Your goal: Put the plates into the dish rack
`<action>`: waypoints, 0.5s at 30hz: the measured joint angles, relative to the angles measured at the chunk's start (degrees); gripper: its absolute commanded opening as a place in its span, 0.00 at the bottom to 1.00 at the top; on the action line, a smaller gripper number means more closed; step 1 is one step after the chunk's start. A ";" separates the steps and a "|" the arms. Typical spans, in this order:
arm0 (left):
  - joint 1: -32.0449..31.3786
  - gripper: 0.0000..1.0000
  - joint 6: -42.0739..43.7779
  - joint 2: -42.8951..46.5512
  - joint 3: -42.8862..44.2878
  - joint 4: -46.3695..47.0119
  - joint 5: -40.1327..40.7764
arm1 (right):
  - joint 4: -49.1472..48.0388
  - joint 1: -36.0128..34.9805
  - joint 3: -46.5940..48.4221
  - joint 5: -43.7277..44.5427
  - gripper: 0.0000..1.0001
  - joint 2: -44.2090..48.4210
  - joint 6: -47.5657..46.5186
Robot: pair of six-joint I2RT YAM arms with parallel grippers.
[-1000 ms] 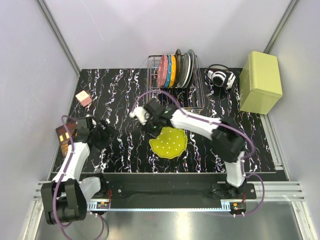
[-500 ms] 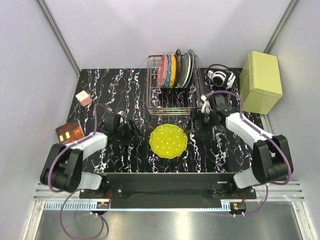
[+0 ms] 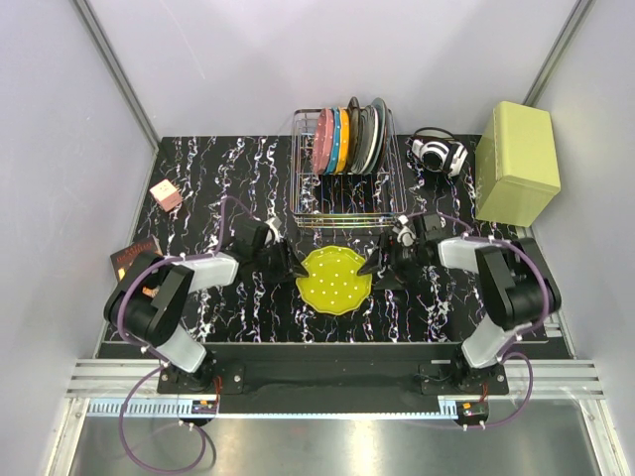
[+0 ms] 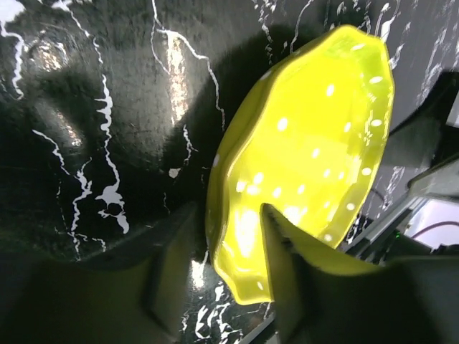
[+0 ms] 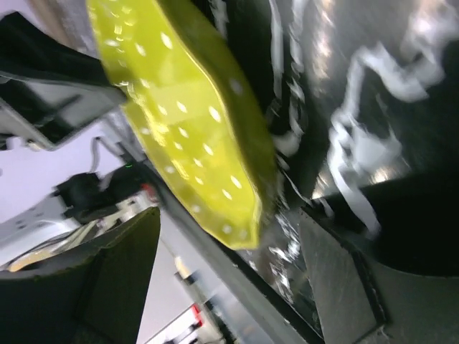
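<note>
A yellow-green plate (image 3: 335, 280) with white dots lies flat on the black marbled table in front of the dish rack (image 3: 347, 220). Pink (image 3: 323, 139), blue (image 3: 333, 139) and orange (image 3: 343, 141) plates stand upright in the rack. My left gripper (image 3: 288, 266) is at the plate's left rim. In the left wrist view its jaws (image 4: 228, 215) straddle the rim of the plate (image 4: 315, 143); one finger lies on the inside and a small gap shows at the other. My right gripper (image 3: 382, 268) is open wide around the right rim (image 5: 237, 215) without touching it.
Grey and dark plates (image 3: 369, 134) also stand in the rack. Headphones (image 3: 439, 154) and a yellow-green box (image 3: 516, 164) sit at the back right. A pink block (image 3: 166, 194) and a small dark box (image 3: 129, 256) lie at the left.
Both arms have swung in to the plate's two sides. The right gripper has opened; the left jaws have narrowed around the rim. The plate has not moved.
</note>
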State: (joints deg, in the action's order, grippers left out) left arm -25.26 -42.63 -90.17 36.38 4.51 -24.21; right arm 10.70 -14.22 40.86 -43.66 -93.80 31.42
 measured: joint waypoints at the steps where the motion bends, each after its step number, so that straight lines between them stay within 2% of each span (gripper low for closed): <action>1: -0.04 0.31 -0.33 -0.33 0.00 -0.02 -0.35 | -2.19 0.04 0.68 -1.92 0.79 -2.05 1.01; 4: -0.02 0.19 -1.33 -1.03 -0.11 -0.02 -0.90 | -7.04 0.04 1.60 -6.86 0.77 -6.82 3.58; 5: 0.04 0.11 -1.27 -1.29 -0.26 0.09 -0.96 | -8.57 0.20 1.73 -9.01 0.76 -8.33 4.26; 8: 0.48 0.07 -0.85 -1.64 -0.42 1.16 -2.43 | -12.76 1.03 1.70 -13.40 0.73 -11.30 4.87; 9: 0.28 0.06 -0.79 -2.01 -0.42 1.70 -2.99 | -13.73 0.81 1.57 -14.08 0.67 -11.72 4.85; 12: -0.07 0.05 -1.53 -3.19 -0.42 3.17 -3.93 | -15.63 0.48 1.09 -15.23 0.59 -13.00 4.92; 15: 0.09 0.00 -1.99 -3.85 -0.39 4.31 -4.79 | -17.00 0.44 0.87 -15.15 0.59 -13.75 5.35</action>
State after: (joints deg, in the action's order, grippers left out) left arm -25.17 -44.62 -94.02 35.99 8.82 -28.99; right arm -6.31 -13.78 41.74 -58.81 -107.55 36.77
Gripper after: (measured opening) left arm 0.104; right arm 0.589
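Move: To the left hand's right, about 8 cm off and 2 cm back, lies the middle of the yellow plate, a little below hand height; its left rim is already between the open fingers. From the right hand the same middle is some 8 cm to the left and 2 cm back. The dish rack's middle stands roughly 23 cm ahead and 10 cm right of the left hand, 5 cm left of the right one; the pink plate in the rack is about 28 cm ahead and 5 cm right of the left hand. Closing on the yellow plate's left rim, the left fingers go from half open to nearly shut and pinch it, while that hand eases about 1 cm right and slightly down. The right hand slides some 3 cm left and 1 cm forward onto the opposite rim, its pointing-down fingers flattening by about 15 degrees and starting to close around the edge. ##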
